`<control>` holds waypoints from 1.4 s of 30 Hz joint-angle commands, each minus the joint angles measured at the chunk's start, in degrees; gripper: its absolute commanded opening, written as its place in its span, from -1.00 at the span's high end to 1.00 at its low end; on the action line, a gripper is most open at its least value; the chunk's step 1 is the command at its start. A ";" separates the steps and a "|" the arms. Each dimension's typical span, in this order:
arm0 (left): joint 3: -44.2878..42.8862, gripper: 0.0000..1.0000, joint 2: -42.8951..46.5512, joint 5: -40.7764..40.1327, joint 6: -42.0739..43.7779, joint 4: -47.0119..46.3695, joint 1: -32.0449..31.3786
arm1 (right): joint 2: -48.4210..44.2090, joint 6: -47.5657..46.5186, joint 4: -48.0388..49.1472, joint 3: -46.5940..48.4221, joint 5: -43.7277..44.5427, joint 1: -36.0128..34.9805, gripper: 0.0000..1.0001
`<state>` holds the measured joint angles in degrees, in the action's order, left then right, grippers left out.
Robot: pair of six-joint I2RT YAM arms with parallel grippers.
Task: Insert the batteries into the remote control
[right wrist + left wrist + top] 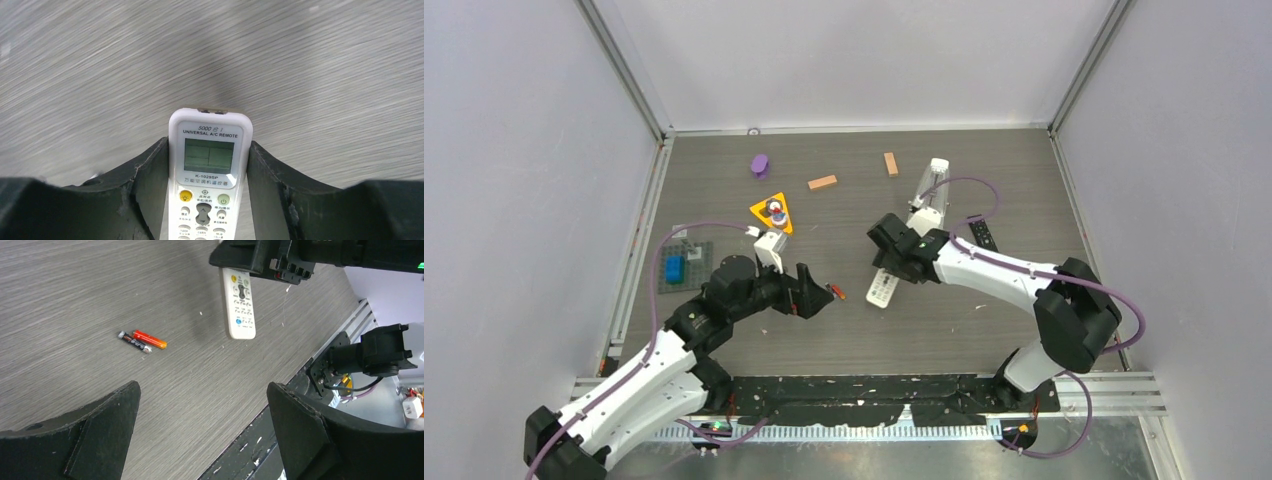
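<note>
My right gripper [209,144] is shut on the white remote control [210,165], its fingers pressed against both long sides, buttons and screen facing up. From above, the remote control [883,290] sticks out toward the near edge under the right gripper [894,262]. In the left wrist view the remote control [239,305] seems raised slightly off the table. Two batteries lie side by side on the wood: one red-orange [150,339], one dark [134,342]. My left gripper [202,387] hovers open near them, holding nothing; seen from above, the left gripper [824,295] is left of the remote.
At the back lie a purple piece [760,165], a yellow triangle [773,212], two orange-brown blocks [822,182] [891,164] and a white device [929,185]. A black remote [982,235] lies right of it. A grey plate with a blue block [682,268] sits left.
</note>
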<state>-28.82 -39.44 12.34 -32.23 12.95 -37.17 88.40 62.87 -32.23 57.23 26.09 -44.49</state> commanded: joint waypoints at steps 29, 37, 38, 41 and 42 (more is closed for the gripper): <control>-8.96 -0.99 2.76 16.05 -24.68 -12.08 3.60 | -20.34 -9.68 80.71 -11.10 -45.51 -8.24 0.55; -5.76 -0.78 2.29 27.32 -35.74 -30.21 5.26 | -15.93 -3.03 94.41 -11.19 -48.50 -8.05 0.38; -5.40 -0.73 2.38 27.89 -36.02 -31.09 5.26 | -14.91 -1.68 95.66 -11.27 -48.58 -8.02 0.36; -5.29 -0.42 2.45 29.53 -35.71 -31.66 5.26 | -12.76 0.35 99.82 -10.58 -49.75 -7.83 0.34; -5.35 -0.25 2.33 29.97 -35.37 -31.67 5.27 | -11.75 1.03 100.83 -10.21 -49.96 -7.82 0.34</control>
<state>-34.52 -37.08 37.43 -66.17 -13.17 -32.21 74.87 59.07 56.21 45.17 -21.76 -52.64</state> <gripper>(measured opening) 0.757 0.576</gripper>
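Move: Below the empty left hand by about 9 cm, the white remote's middle lies some 5 cm ahead and 16 cm to its right, already pinched by the right hand. From the right hand, the left gripper is about 8 cm back, 18 cm left and 9 cm higher. The two loose batteries lie 6 cm ahead, 3 cm right and 16 cm below the left hand; the metronome stands 14 cm ahead and 8 cm right of the right hand. Swinging the remote up about 30 cm, some 17 cm left and 11 cm back, the right hand keeps its pinch and rolls over until its fingers point left, offering the remote's back to the left gripper. The left hand dips slightly, then rises about 17 cm, drawing a little back and levelling out to point right; its fingers start closing around the remote's lower part. ##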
